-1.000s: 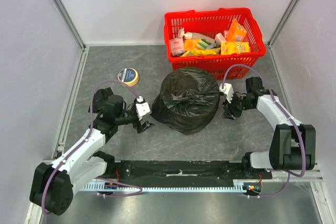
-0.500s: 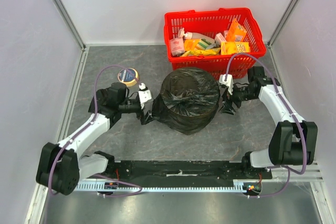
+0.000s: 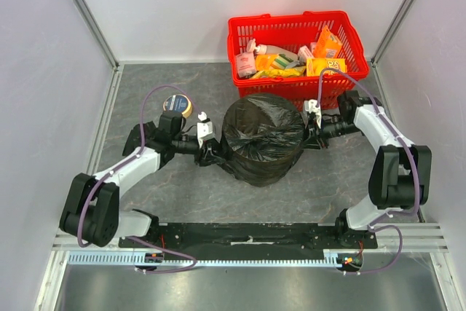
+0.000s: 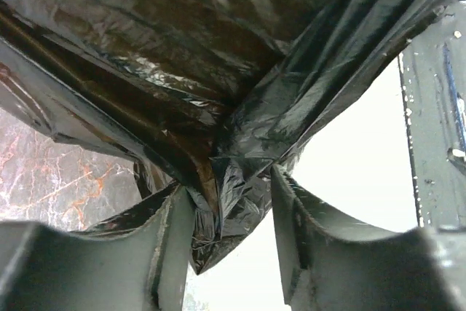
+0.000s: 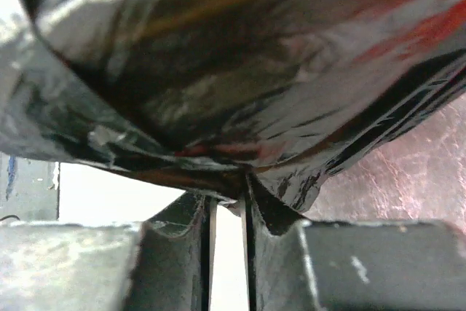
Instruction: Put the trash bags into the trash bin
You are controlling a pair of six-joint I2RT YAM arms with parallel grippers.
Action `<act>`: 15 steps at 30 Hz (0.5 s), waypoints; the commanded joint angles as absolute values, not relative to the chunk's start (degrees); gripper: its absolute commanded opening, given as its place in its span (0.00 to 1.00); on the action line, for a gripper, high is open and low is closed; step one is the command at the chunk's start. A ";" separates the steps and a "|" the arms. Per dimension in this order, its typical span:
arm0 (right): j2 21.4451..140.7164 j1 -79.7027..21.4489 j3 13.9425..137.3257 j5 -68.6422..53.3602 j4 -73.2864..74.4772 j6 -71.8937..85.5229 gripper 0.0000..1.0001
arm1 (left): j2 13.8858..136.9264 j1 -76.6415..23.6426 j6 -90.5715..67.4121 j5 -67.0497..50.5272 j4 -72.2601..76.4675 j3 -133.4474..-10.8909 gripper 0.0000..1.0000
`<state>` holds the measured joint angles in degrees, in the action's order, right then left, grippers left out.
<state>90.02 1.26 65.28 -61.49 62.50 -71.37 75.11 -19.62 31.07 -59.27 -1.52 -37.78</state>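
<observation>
A black trash bag [image 3: 262,136] is draped over a round upright shape at the middle of the table. The trash bin itself is hidden; only black plastic shows. My left gripper [image 3: 211,152] is at the bag's left lower side. In the left wrist view its jaws [image 4: 231,187] stand apart around a hanging fold of the bag [image 4: 218,71], which reaches both fingers. My right gripper [image 3: 312,135] is at the bag's right side. In the right wrist view its jaws [image 5: 227,193] are nearly together, with the bag's edge [image 5: 218,71] caught between the tips.
A red plastic basket [image 3: 297,49] full of groceries stands right behind the bag. A roll of tape [image 3: 177,105] lies by my left arm. Grey walls close the table at left, right and back. A black rail [image 3: 247,238] runs along the near edge.
Both arms have swung inward to the bag's sides. Each gripper narrowed, the right one onto the bag's edge. The bag has barely moved.
</observation>
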 commanded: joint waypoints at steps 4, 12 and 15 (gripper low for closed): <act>93.16 1.05 66.80 -65.65 68.55 -76.73 0.00 | 77.52 -19.69 29.18 -61.44 1.23 -40.34 0.02; 94.83 2.63 66.09 -63.64 68.29 -76.99 0.00 | 78.31 -19.69 25.85 -56.43 1.94 -40.87 0.02; 95.27 4.13 65.04 -62.84 67.94 -77.17 0.00 | 80.06 -19.69 26.10 -53.36 -3.85 -43.32 0.02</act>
<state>94.45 2.44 65.52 -63.26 67.07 -75.44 77.93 -19.64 28.36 -57.36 -0.12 -39.42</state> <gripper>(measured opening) 0.007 0.023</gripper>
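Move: The black trash bag's bulk lies about 13 cm to the right of my left hand and 6 cm ahead, and about 15 cm to the left of my right hand and 2 cm ahead, a few cm lower; folds of its rim already hang between both pairs of pads. The red basket is some 28 cm ahead of my right hand and 5 cm left. The tape roll sits on the table about 17 cm ahead and 15 cm left of my left hand, 13 cm below. I shut both grippers the rest of the way on the bag's rim, pinching a gathered fold on either side, the left from over half open, the right from about a third. My left hand then eases a little over 1 cm forward, keeping its pinch, while my right sinks about 1.5 cm and draws back slightly, tipping down some 5 degrees. ##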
